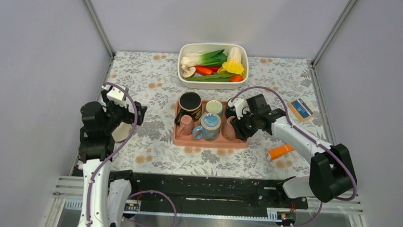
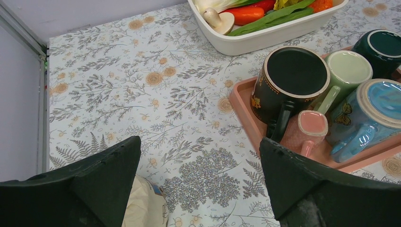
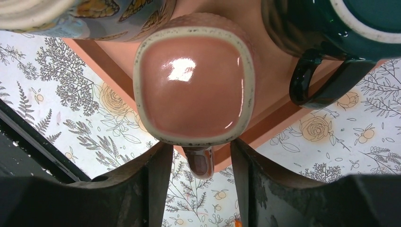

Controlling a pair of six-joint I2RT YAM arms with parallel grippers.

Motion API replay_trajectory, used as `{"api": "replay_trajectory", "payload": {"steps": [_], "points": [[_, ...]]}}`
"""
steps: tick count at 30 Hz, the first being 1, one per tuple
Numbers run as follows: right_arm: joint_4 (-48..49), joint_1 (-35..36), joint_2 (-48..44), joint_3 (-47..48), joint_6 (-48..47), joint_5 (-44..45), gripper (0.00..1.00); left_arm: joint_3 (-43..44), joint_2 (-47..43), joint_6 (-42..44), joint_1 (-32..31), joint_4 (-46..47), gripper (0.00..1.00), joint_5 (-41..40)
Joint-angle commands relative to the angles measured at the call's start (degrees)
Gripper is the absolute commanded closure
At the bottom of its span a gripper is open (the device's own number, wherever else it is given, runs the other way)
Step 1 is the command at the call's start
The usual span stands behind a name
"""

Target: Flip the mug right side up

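A terracotta-pink mug (image 1: 229, 129) stands at the right end of the pink tray (image 1: 211, 142). In the right wrist view its flat, glossy, cream-rimmed end (image 3: 194, 87) faces the camera, with the handle (image 3: 202, 163) pointing down between my fingers. My right gripper (image 3: 201, 151) straddles that handle with a gap on each side, so it is open and touches nothing; from above it (image 1: 236, 127) sits right at the mug. My left gripper (image 1: 132, 112) hovers wide open and empty over the cloth left of the tray, as its wrist view (image 2: 198, 151) shows.
The tray also holds a black mug (image 1: 190, 103), a light green mug (image 1: 214, 107), a blue butterfly mug (image 1: 209, 126), a small pink mug (image 1: 187, 124) and a dark green mug (image 3: 331, 28). A white dish (image 1: 183, 66) of vegetables stands behind. An orange object (image 1: 280, 151), a small box (image 1: 300, 109) and a beige bag (image 2: 146, 208) lie around.
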Motion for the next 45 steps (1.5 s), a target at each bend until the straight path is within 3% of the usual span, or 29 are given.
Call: {"api": "replay_trajectory", "payload": {"steps": [1, 8, 22, 45], "points": [[1.58, 0.87, 0.54, 0.77, 0.57, 1.21, 0.45, -0.18, 0.32, 0.26, 0.38, 3.14, 0.01, 1.79], [1.58, 1.25, 0.91, 0.68, 0.48, 1.13, 0.55, -0.18, 0.34, 0.32, 0.41, 3.15, 0.01, 1.94], [1.52, 1.50, -0.87, 1.10, 0.30, 4.84, 0.99, -0.17, 0.20, 0.53, 0.64, 2.84, 0.01, 2.94], [2.35, 1.61, -23.25, 2.37, -2.62, 2.92, 1.00, 0.00, 0.34, 1.04, 0.68, 2.02, 0.01, 6.55]]}}
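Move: The pink mug stands upside down in the tray, its middle about 3 cm ahead of my right hand and 4 cm to its left, nearly level with it; its handle already sits between my open fingertips. The dark green mug is about 8 cm farther out than the pink mug, and the blue mug about 8 cm to the pink mug's left. From my left hand, the pink mug lies some 32 cm to the right, 2 cm ahead and 19 cm below. With my right hand almost in place, I close the fingers from a little over half open until they pinch the pink mug's handle. Then I ease about 1 cm to the right and lift the mug straight up, roughly 9 cm from the lowest point, while my wrist tips the fingertips upward by some 15 degrees. ##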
